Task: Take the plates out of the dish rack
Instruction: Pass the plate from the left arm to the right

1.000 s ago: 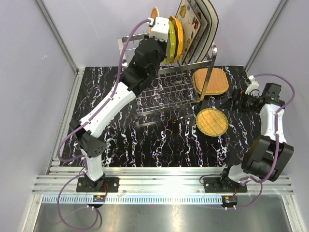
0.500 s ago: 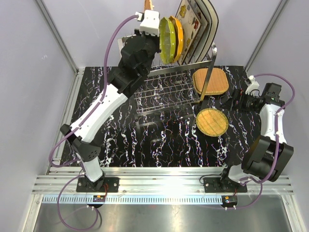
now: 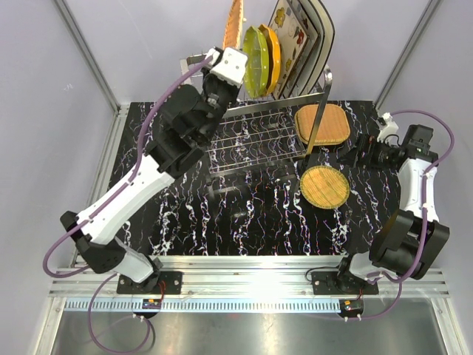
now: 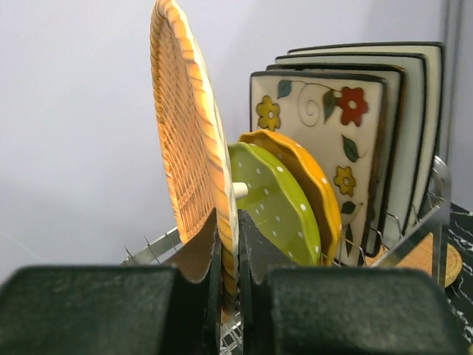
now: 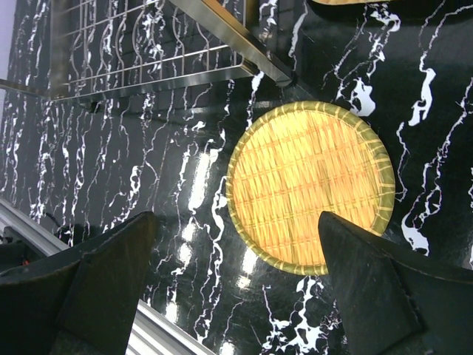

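My left gripper (image 4: 229, 231) is shut on the lower rim of a tan woven plate (image 4: 185, 133), held upright on edge above the dish rack (image 3: 259, 137). From above, that plate (image 3: 234, 22) stands just left of the green plate (image 3: 256, 50). Still in the rack are the yellow-green plate (image 4: 277, 203), an orange plate (image 4: 314, 177) and the square flowered plates (image 4: 347, 133). My right gripper (image 5: 236, 218) hangs open over the table, beside a round woven plate (image 5: 310, 185) lying flat.
A rounded-square woven plate (image 3: 321, 123) lies on the black marbled table (image 3: 185, 214) by the rack's right post (image 3: 316, 133). The round woven plate (image 3: 324, 186) sits in front of it. Grey walls close off the back and both sides.
The left arm has stretched up and swung its wrist left. The woven plate in its grip has risen and drawn away from the green plate. The right arm has barely moved.
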Tool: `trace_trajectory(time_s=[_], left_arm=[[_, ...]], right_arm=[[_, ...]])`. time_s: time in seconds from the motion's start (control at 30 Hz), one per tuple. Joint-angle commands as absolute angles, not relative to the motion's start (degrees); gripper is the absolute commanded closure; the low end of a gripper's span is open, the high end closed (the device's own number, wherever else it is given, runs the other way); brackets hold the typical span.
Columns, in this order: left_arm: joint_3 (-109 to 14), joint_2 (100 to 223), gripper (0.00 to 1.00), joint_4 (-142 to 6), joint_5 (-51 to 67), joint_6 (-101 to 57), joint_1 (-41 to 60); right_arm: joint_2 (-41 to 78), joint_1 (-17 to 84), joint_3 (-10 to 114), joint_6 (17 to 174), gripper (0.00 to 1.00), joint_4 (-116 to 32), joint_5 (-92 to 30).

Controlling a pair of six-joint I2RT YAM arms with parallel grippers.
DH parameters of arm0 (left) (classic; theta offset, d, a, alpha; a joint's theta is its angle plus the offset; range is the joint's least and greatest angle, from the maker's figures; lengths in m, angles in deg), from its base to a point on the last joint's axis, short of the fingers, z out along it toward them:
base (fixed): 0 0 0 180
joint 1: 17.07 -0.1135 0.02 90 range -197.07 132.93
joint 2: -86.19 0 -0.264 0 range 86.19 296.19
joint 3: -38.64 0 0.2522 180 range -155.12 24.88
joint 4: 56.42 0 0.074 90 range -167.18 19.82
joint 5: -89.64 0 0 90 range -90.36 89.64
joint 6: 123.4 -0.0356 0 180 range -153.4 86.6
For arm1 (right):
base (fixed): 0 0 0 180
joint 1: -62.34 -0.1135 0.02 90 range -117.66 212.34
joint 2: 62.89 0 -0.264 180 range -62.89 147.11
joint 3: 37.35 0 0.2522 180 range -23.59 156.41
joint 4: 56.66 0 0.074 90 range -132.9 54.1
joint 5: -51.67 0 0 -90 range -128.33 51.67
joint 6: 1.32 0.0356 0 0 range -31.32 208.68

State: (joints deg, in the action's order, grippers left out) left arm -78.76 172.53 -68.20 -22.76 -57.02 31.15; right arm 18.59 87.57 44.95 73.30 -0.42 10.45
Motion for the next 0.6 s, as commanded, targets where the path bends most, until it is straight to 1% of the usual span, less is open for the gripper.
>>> trace_trajectory(time_s=[0.0, 0.13, 0.37, 0.57], left_arm=[[-75.2, 166.8, 1.0, -60.5, -17.3, -64.1, 33.2], [-69.8, 163.4, 1.0, -61.1, -15.1, -71.3, 36.2], [-63.8, 159.4, 1.0, -64.4, -15.8, -83.7, 44.2], [-55.3, 156.0, 1.0, -64.5, -16.4, -93.2, 49.4]], right_arm=[[16.0, 87.4, 48.2, 73.1, 0.01, 0.5, 12.9], [15.5, 87.4, 49.4, 72.4, 0.01, 2.1, 14.2], [14.9, 87.4, 53.5, 69.2, 0.01, 7.5, 19.0], [15.0, 87.4, 59.9, 66.1, 0.01, 15.1, 23.9]])
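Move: The left hand still grips the lifted woven plate, whose middle lies about 31 cm left of, 8 cm ahead of and 41 cm above the open right gripper. From the left hand, that gripper is some 33 cm right, 2 cm nearer the bases and 35 cm lower; the green plate stands 14 cm ahead, 9 cm right and 3 cm lower. The round plate lies 5 cm back, 5 cm left and 18 cm below the right hand. Left hand draws the gripped plate back 11 cm, down and right, rolling 30 degrees; open right hand rises 7. ##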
